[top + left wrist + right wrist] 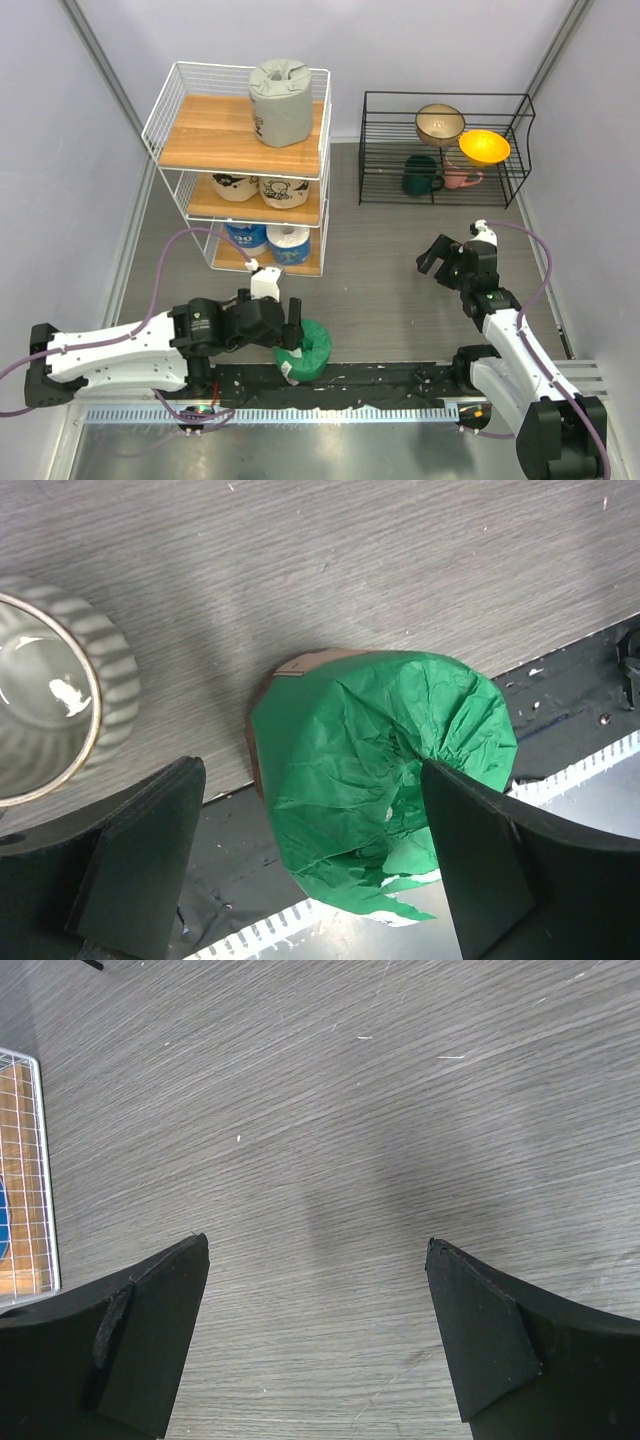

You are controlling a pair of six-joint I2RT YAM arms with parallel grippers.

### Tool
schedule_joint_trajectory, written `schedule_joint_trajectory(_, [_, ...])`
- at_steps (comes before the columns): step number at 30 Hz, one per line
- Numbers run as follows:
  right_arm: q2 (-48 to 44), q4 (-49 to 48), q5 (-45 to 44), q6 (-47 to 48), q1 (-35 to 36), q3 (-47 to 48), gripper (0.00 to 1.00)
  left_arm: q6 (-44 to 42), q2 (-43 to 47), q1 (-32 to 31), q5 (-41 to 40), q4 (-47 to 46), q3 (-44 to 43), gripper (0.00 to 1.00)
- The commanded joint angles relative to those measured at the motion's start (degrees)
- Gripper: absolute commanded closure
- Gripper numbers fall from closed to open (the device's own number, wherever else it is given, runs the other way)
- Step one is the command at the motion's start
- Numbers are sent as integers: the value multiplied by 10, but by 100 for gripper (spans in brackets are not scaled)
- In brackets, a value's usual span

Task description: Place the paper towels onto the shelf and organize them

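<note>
The green paper towel roll (308,352) lies on the table near the front edge, partly on the black strip. My left gripper (292,337) is open and close to it. In the left wrist view the roll (375,770) reaches past the right finger (480,865), which is over its middle, and is apart from the left one. The white wire shelf (240,135) holds the grey roll (280,102) on top, two tan rolls (260,188) on the middle board and two blue and white rolls (268,240) on the bottom. My right gripper (441,256) is open and empty over bare table (318,1320).
A ribbed pale mug (50,695) stands just left of the green roll. A low black wire rack (445,150) at the back right holds bowls and mugs. A black strip (380,385) and a metal rail run along the front edge. The shelf's corner (20,1160) shows in the right wrist view.
</note>
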State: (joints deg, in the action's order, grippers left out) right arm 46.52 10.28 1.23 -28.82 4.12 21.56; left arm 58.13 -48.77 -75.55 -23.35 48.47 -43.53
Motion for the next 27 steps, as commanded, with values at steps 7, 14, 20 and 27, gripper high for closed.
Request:
schedule_joint_trajectory(7, [-2,-22,7,0,2,-1,5,9,-7,-23,23,-29,23,13])
schedule_joint_trajectory(14, [-2,-22,8,-2,3,-2,5,10,-33,-28,27,-28,27,22])
schedule_joint_trajectory(20, [-2,-21,9,0,3,-2,5,8,-64,-31,14,-29,14,32])
schedule_joint_trajectory(27, [1,-22,9,-1,3,-1,5,9,-87,-31,5,-29,11,43])
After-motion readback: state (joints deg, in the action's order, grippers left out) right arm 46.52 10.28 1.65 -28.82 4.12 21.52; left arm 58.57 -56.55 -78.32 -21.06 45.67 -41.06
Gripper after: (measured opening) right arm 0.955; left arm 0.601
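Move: The green roll stands under the left hand, some 5 cm to its right and about 2 cm back, its middle roughly 8 cm below. The ribbed mug is about 7 cm ahead and 9 cm left of that hand, 9 cm down. The right-hand blue roll on the bottom shelf is around 21 cm ahead and 2 cm right, 6 cm lower. From the right hand, the green roll lies about 31 cm left, 20 cm back and 4 cm below. The left fingers come astride the green roll's left wall, one at the outer side and the other at the core opening, and close by about a third without a grip yet to be seen. The hand sinks about 4 cm onto it, drawing back some 2 cm early on, while the wrist tips slightly, its left side rising. ##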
